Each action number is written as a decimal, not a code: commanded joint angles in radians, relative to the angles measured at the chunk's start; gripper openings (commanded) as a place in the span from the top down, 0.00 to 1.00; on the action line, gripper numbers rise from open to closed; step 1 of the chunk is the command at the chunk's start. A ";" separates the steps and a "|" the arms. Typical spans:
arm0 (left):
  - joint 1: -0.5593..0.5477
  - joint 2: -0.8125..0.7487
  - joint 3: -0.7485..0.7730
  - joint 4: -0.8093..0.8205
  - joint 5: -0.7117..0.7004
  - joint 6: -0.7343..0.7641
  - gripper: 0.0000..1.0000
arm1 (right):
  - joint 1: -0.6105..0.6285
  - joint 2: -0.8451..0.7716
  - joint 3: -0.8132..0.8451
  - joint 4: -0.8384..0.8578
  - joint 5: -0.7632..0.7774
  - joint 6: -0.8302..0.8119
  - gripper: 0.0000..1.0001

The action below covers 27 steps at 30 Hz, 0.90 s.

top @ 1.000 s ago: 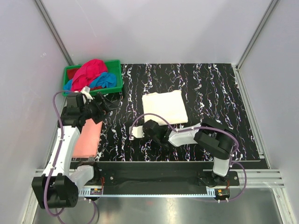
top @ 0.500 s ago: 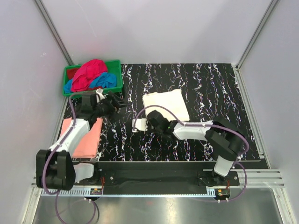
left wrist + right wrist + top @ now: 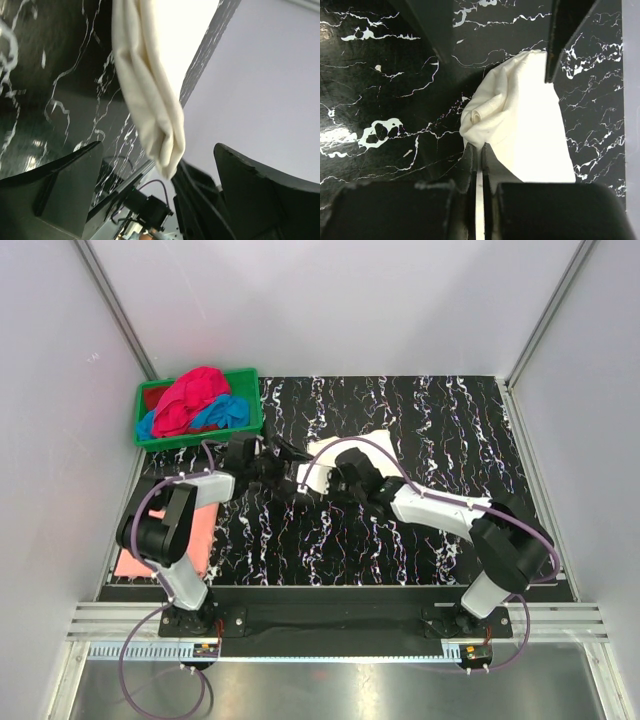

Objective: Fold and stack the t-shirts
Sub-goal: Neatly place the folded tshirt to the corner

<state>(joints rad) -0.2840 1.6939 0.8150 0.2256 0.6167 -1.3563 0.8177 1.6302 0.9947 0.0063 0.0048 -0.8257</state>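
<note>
The cream t-shirt point(image 3: 322, 452) lies mid-table, its near-left corner lifted. My right gripper point(image 3: 333, 480) is shut on that corner; in the right wrist view the fingertips point(image 3: 478, 150) pinch a bunched fold of the cream t-shirt point(image 3: 530, 135). My left gripper point(image 3: 293, 468) stands open just left of the same corner. In the left wrist view, the hanging tip of the cream t-shirt point(image 3: 150, 95) sits between the spread fingers point(image 3: 65, 190), untouched. A salmon-pink t-shirt point(image 3: 128, 564) lies flat at the near left, partly under the left arm. Magenta-red point(image 3: 192, 392) and blue point(image 3: 225, 412) t-shirts are heaped in the crate.
The green plastic crate point(image 3: 250, 425) stands at the back left corner of the black marbled table point(image 3: 450, 420). White walls enclose the table on three sides. The two arms meet close together at the cream shirt's left edge.
My left arm swung right, from over the pink t-shirt to the cream one, gripper open. My right gripper shut on the cream shirt's corner and carried it up and back.
</note>
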 commanded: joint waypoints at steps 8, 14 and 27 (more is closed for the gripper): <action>-0.046 0.193 0.197 0.102 -0.006 -0.121 0.01 | -0.052 -0.084 0.055 0.037 -0.080 0.017 1.00; -0.060 0.213 0.216 0.037 -0.052 -0.129 0.01 | -0.092 -0.096 0.073 0.043 -0.115 0.022 1.00; -0.066 0.424 0.390 0.064 -0.090 -0.184 0.05 | -0.104 -0.099 0.073 0.064 -0.150 0.046 1.00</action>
<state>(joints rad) -0.3496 2.0716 1.1404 0.2634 0.5583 -1.5188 0.7208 1.5791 1.0248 0.0101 -0.1135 -0.7956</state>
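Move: The upper-left corner of the cream folded t-shirt lies about 7 cm ahead of my open left hand, some 5 cm to its right and 6 cm lower. The shirt's middle is roughly 2 cm ahead, 11 cm right and 9 cm below; the green bin stands about 12 cm ahead and 22 cm left, 7 cm lower. My right hand already holds the shirt's near-left corner in the air; the upper-left corner is some 9 cm ahead of it, 1 cm right and 7 cm lower. With the jaws kept wide, I reach my left hand about 7 cm forward, drifting 5 cm to the right and sinking 4 cm, mostly later on, to straddle the shirt's hanging left edge near its far corner. My right hand keeps its pinch on the near corner, lifts it some 3 cm while easing slightly forward, then holds it still. ##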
